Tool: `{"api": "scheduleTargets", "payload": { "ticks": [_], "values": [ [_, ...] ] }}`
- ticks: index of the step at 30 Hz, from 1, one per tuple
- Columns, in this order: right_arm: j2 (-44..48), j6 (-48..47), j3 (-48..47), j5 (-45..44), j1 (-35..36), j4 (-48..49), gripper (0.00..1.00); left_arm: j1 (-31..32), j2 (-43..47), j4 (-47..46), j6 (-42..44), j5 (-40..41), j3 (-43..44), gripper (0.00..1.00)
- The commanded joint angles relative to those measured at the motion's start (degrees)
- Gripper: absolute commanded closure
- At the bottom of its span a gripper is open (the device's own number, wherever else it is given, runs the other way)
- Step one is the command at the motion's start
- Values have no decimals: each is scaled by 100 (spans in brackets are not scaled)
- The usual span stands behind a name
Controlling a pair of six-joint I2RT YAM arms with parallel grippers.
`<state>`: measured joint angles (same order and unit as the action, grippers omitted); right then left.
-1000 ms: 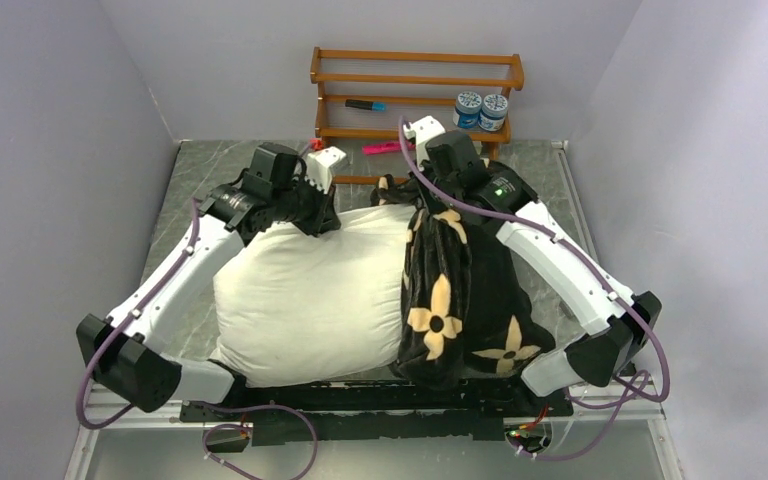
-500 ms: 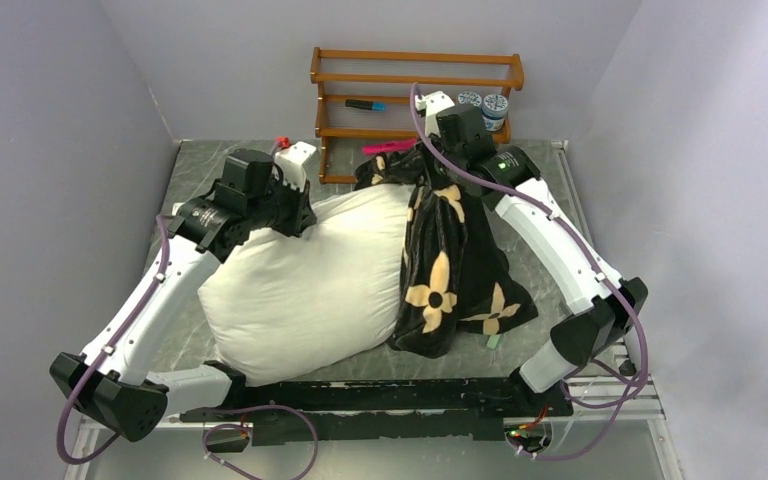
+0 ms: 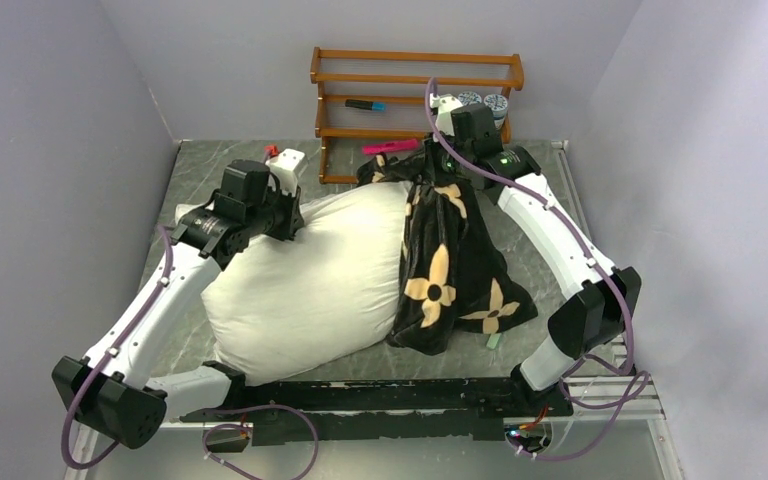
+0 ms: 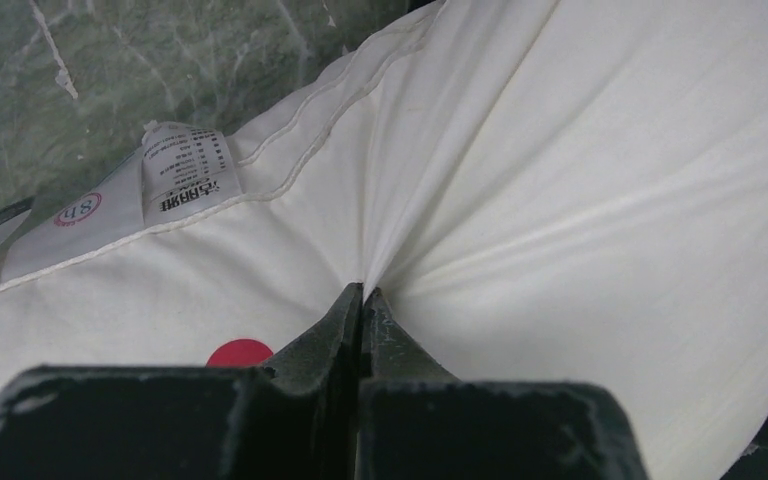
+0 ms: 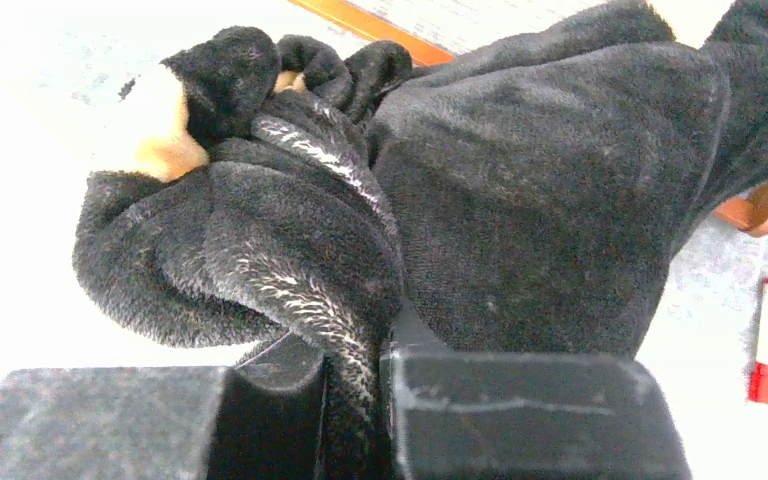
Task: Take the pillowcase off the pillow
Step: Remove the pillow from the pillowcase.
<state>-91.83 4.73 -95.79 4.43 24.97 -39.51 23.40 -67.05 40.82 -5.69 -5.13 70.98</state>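
Observation:
The white pillow (image 3: 310, 270) lies across the table, its right end still inside the black pillowcase (image 3: 450, 270) with cream flower motifs. My left gripper (image 3: 285, 218) is shut on a pinch of the pillow's white cloth (image 4: 520, 170) at its upper left; a white tag (image 4: 185, 170) and a red dot of the logo (image 4: 240, 352) show beside the jaws. My right gripper (image 3: 438, 160) is shut on a bunched fold of the pillowcase (image 5: 520, 210) and holds it lifted at the far side, near the shelf.
A wooden shelf rack (image 3: 415, 95) stands at the back with two jars (image 3: 484, 100), a dark marker (image 3: 365, 104) and a pink marker (image 3: 392, 147). A small green object (image 3: 494, 341) lies on the marble tabletop (image 3: 175, 190) by the pillowcase's near edge. Grey walls close both sides.
My right gripper has pulled the pillowcase a little toward the far shelf. My left gripper has drawn the pillow's corner leftward; the pillow has shifted left.

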Motion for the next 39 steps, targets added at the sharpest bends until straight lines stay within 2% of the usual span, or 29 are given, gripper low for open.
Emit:
{"api": "scheduleTargets", "payload": {
  "ticks": [1,3,6,10,15,18,20,26,30,34,39],
  "values": [
    [11,37,151,120,-238,803,97,-160,-48,240,-106,32,-151,95],
    [-56,16,154,171,-238,813,92,-160,-156,168,-132,-51,-29,88],
    [-24,-24,111,83,-238,796,77,-159,-212,112,-113,-1,245,73],
    [225,-51,75,-48,-234,763,62,-152,-191,174,-52,161,605,45],
    [770,8,244,-56,-231,699,45,-138,-11,175,-45,-70,789,16],
    [1172,121,505,-15,-223,666,37,-81,131,127,-14,-218,765,5],
    [1428,178,688,39,-197,582,31,13,245,126,42,-222,785,4],
    [2092,373,1043,-83,-20,122,24,504,544,66,308,-69,638,4],
    [2599,664,1510,-219,269,-67,22,1135,619,-68,253,152,368,4],
    [3155,1310,2207,-680,1080,213,22,1967,743,-302,10,494,-10,4],
    [3718,2230,3047,-1638,2179,387,20,2630,924,-522,-209,952,-499,4]
  ]
}}
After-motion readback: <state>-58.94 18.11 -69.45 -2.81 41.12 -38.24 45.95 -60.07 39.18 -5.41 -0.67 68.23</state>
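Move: The left fingers are pinching the raised far edge of the white pillow. The pillow's middle is some 7 cm back from them, 2 cm to the right and 15 cm down; the pillowcase's middle is about 30 cm to the right and 6 cm back. The right fingers grip the pillowcase's far end, with its middle about 15 cm back, 2 cm left and 20 cm below; the pillow's middle lies 26 cm left and 17 cm back, the pink marker 10 cm ahead and 10 cm left. Open both grippers wide to let go of the pillow's edge and of the pillowcase's far end, then lift both clear. Bring the right gripper up about 7 cm and back some 16 cm, sinking again over the pillowcase's flower. Carry the left up 6 cm, then back and right about 8 cm each across the pillow towards the pillowcase, dropping at the end and turning some 20 degrees clockwise. ##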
